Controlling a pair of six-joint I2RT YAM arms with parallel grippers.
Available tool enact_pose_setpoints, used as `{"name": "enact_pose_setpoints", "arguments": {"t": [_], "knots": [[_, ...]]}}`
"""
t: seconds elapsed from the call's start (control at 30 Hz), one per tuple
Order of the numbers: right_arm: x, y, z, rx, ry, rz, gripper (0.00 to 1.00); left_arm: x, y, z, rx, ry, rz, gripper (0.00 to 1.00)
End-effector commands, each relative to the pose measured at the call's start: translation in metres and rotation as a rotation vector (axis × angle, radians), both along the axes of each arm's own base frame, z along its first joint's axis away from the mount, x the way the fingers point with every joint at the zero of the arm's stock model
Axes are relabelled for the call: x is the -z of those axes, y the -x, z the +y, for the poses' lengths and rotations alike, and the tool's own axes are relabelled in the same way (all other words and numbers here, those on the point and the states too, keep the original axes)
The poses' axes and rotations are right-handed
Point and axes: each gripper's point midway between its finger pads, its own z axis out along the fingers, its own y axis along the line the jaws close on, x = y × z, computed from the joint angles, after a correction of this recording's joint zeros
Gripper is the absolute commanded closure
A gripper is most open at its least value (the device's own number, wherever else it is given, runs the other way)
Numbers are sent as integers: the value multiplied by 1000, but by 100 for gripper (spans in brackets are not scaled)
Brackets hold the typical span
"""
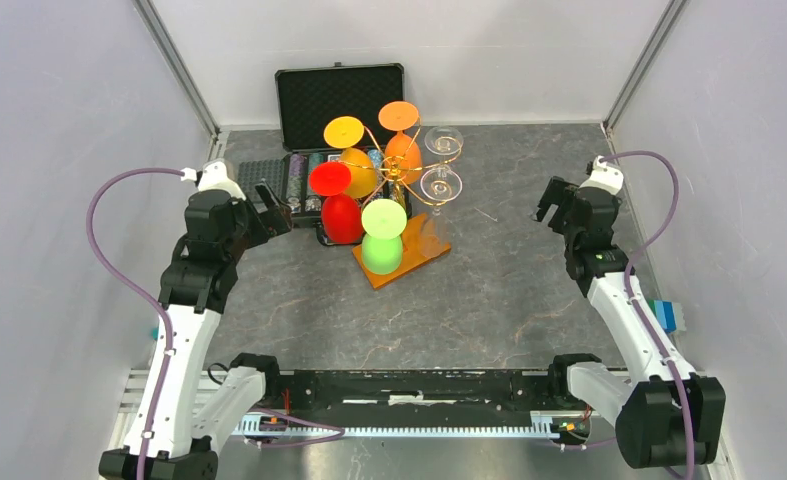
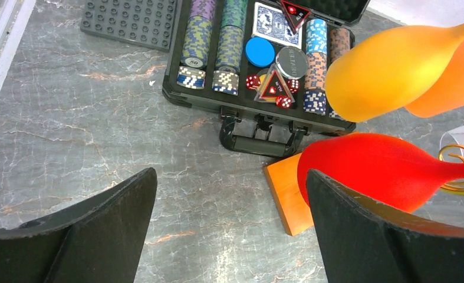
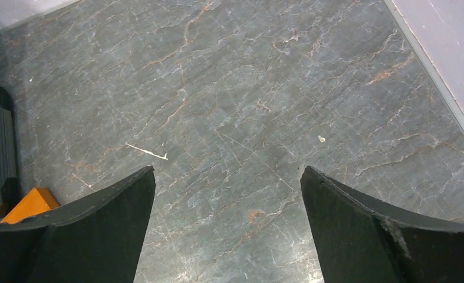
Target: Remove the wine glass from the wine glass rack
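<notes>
The wine glass rack [image 1: 400,186] is a golden wire stand on an orange-brown wooden base [image 1: 416,260] at the table's middle back. Several wine glasses hang on it bowl down: red [image 1: 340,212], yellow [image 1: 357,165], orange [image 1: 403,148], green [image 1: 382,244] and two clear ones [image 1: 441,184]. My left gripper [image 1: 272,207] stands open just left of the red glass [image 2: 377,171], touching nothing, with bare table between its fingers [image 2: 123,224]. My right gripper [image 1: 553,204] is open well to the right of the rack. The right wrist view shows only the base's corner [image 3: 30,203].
An open black case of poker chips [image 2: 259,53] stands right behind the rack, touching its base. A dark studded plate [image 2: 129,20] lies left of the case. Grey walls close in on both sides and at the back.
</notes>
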Motion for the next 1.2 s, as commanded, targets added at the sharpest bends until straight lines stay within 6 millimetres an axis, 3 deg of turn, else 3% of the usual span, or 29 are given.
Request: {"name": "enact_pose_setpoints", "arguments": {"t": [0.0, 0.13, 0.27, 0.37, 0.43, 0.7, 0.9, 1.0, 1.17], "knots": [[-26, -3, 8, -40, -22, -54, 2, -18, -1, -10, 63, 8, -35, 0], [-21, 4, 15, -88, -21, -28, 2, 3, -3, -17, 70, 56, 62, 0], [-17, 12, 28, -163, -47, -21, 2, 23, -5, -9, -97, 161, 154, 0], [-17, 21, 36, -211, -55, -15, 2, 25, -4, -7, -152, 203, 161, 0], [-14, 28, 35, -217, -46, 2, 2, 18, -7, -8, -130, 200, 130, 0], [1, 58, 46, -296, -52, 36, 2, -15, -6, -57, 173, 296, -12, 0], [15, 68, 77, -439, -160, 62, 2, -47, 12, -47, 107, 316, -37, 0], [9, 70, 84, -461, -202, 45, 3, -61, 18, -41, 64, 334, -67, 0], [-28, 70, 103, -527, -293, -31, 7, -83, 24, -46, 94, 362, -115, 0]]}}
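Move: The red glass hangs some 13 cm to the left gripper's right, 2 cm ahead and 10 cm lower; the yellow glass is 8 cm farther out than the red one, the green glass 8 cm nearer and 7 cm more right. The near clear glass lies about 23 cm left of the right gripper, 5 cm back and 3 cm lower, with the far clear glass 8 cm beyond and the green glass 11 cm more left, 7 cm nearer. Swing the open right gripper left and back, roughly 8 cm left and 7 cm back, towards the near clear glass, turning it some 25 degrees counter-clockwise. Meanwhile dip the open left gripper about 4 cm, then ease it right, closing sideways on the red glass, and raise it to finish 6 cm higher, rolling its left side down. ##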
